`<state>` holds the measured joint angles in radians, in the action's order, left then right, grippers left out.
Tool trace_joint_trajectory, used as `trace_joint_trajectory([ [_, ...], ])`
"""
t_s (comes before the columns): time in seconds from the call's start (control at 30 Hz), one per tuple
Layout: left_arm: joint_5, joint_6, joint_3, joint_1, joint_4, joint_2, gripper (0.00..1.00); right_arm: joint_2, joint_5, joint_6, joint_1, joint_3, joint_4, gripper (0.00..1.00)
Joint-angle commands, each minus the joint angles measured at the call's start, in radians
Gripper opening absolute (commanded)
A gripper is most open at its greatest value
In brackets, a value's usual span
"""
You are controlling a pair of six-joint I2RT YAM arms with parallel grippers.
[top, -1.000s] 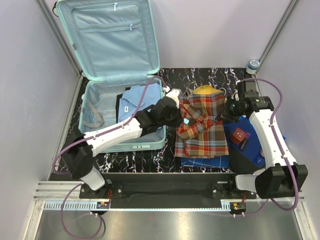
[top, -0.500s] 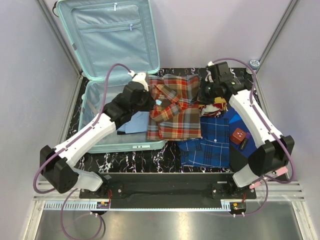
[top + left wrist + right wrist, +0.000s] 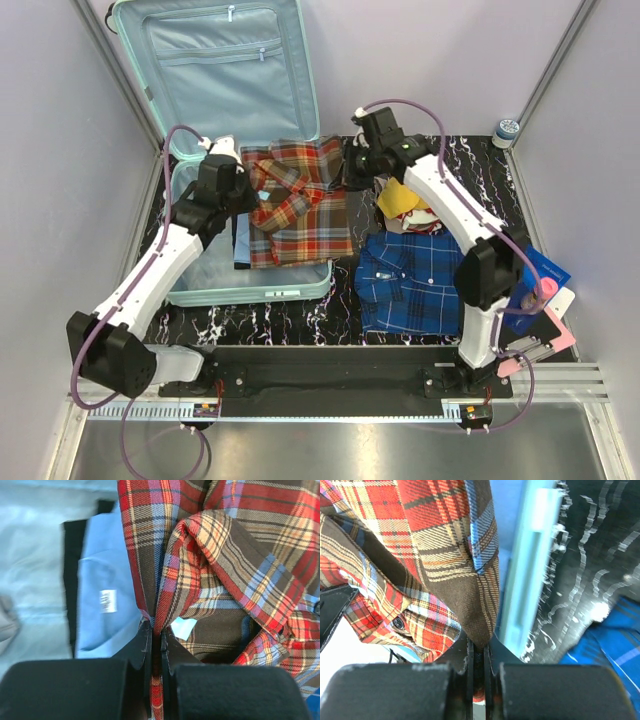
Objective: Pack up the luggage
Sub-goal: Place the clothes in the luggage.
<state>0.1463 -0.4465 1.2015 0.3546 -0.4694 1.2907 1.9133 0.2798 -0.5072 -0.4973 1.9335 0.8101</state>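
The mint-green luggage point(image 3: 180, 215) lies open at the left of the table, its lid point(image 3: 228, 70) standing against the back wall. A light blue shirt point(image 3: 102, 605) on a dark garment lies inside. A red plaid shirt point(image 3: 295, 200) hangs over the luggage's right half, stretched between both grippers. My left gripper point(image 3: 240, 172) is shut on the plaid shirt's point(image 3: 235, 565) left edge. At the shirt's right edge point(image 3: 420, 545) my right gripper point(image 3: 350, 165) is shut too, just beside the luggage's rim point(image 3: 525, 580).
A blue plaid shirt point(image 3: 405, 280) lies on the black marbled table point(image 3: 300, 305), right of the luggage. A yellow item point(image 3: 397, 198) lies behind it. A flat blue box point(image 3: 545, 270) and a pink-edged card point(image 3: 535, 345) sit at the right edge. A small jar point(image 3: 506, 130) stands at the back right.
Both arms have carried the red plaid shirt leftward, from the table's middle to over the open luggage. The blue plaid shirt and yellow item beneath it are now uncovered.
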Motion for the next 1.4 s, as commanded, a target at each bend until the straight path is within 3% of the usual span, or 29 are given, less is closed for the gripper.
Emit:
trace_joint_trajectory([
  [0.0,0.11,0.055,-0.022,-0.097,-0.02,-0.016,0.0,0.076,-0.05,0.01,-0.004,0.096,0.018,0.0],
  [0.3,0.082,0.06,-0.026,-0.215,0.015,0.099,0.0,0.236,-0.042,0.021,-0.023,0.197,0.027,0.0],
  [1.0,0.131,0.075,0.066,-0.278,0.06,0.337,0.0,0.378,-0.074,0.048,-0.044,0.289,0.087,0.01],
  [1.1,0.13,0.075,0.061,-0.284,0.058,0.349,0.0,0.385,-0.068,0.059,-0.044,0.306,0.118,0.18],
  [1.13,0.121,0.075,0.063,-0.284,0.06,0.349,0.0,0.382,-0.068,0.064,-0.046,0.308,0.126,0.32],
  [1.23,0.105,0.072,0.066,-0.284,0.061,0.351,0.0,0.36,-0.076,0.073,-0.046,0.306,0.141,0.59],
  [1.37,0.104,0.071,0.061,-0.284,0.06,0.346,0.0,0.305,-0.105,0.081,-0.046,0.311,0.164,0.7],
])
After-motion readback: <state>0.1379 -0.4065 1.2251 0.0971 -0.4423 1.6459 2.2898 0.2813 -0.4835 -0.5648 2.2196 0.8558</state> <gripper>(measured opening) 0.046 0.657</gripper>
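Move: Both hands hold the red plaid shirt stretched over the suitcase. The middle of the folded blue shirt is about 5 cm right, 2 cm ahead and 16 cm below the left hand; from the right hand it is some 16 cm left, 2 cm back and 13 cm down. The suitcase's right wall has its middle 2 cm left and 4 cm back of the right hand, 12 cm below; the yellow cap is level with that hand, 20 cm to its right, 18 cm down. Lowering the pinched red plaid shirt onto the clothes stack, both hands sweep left and down, edging forward: the left some 12 cm down and 9 cm left, tipping its fingers down about 15 degrees, the right about 9 cm down and 6 cm left, in over the right wall. Once down, the right opens about two thirds; the left keeps its pinch and draws 3 cm farther left. ##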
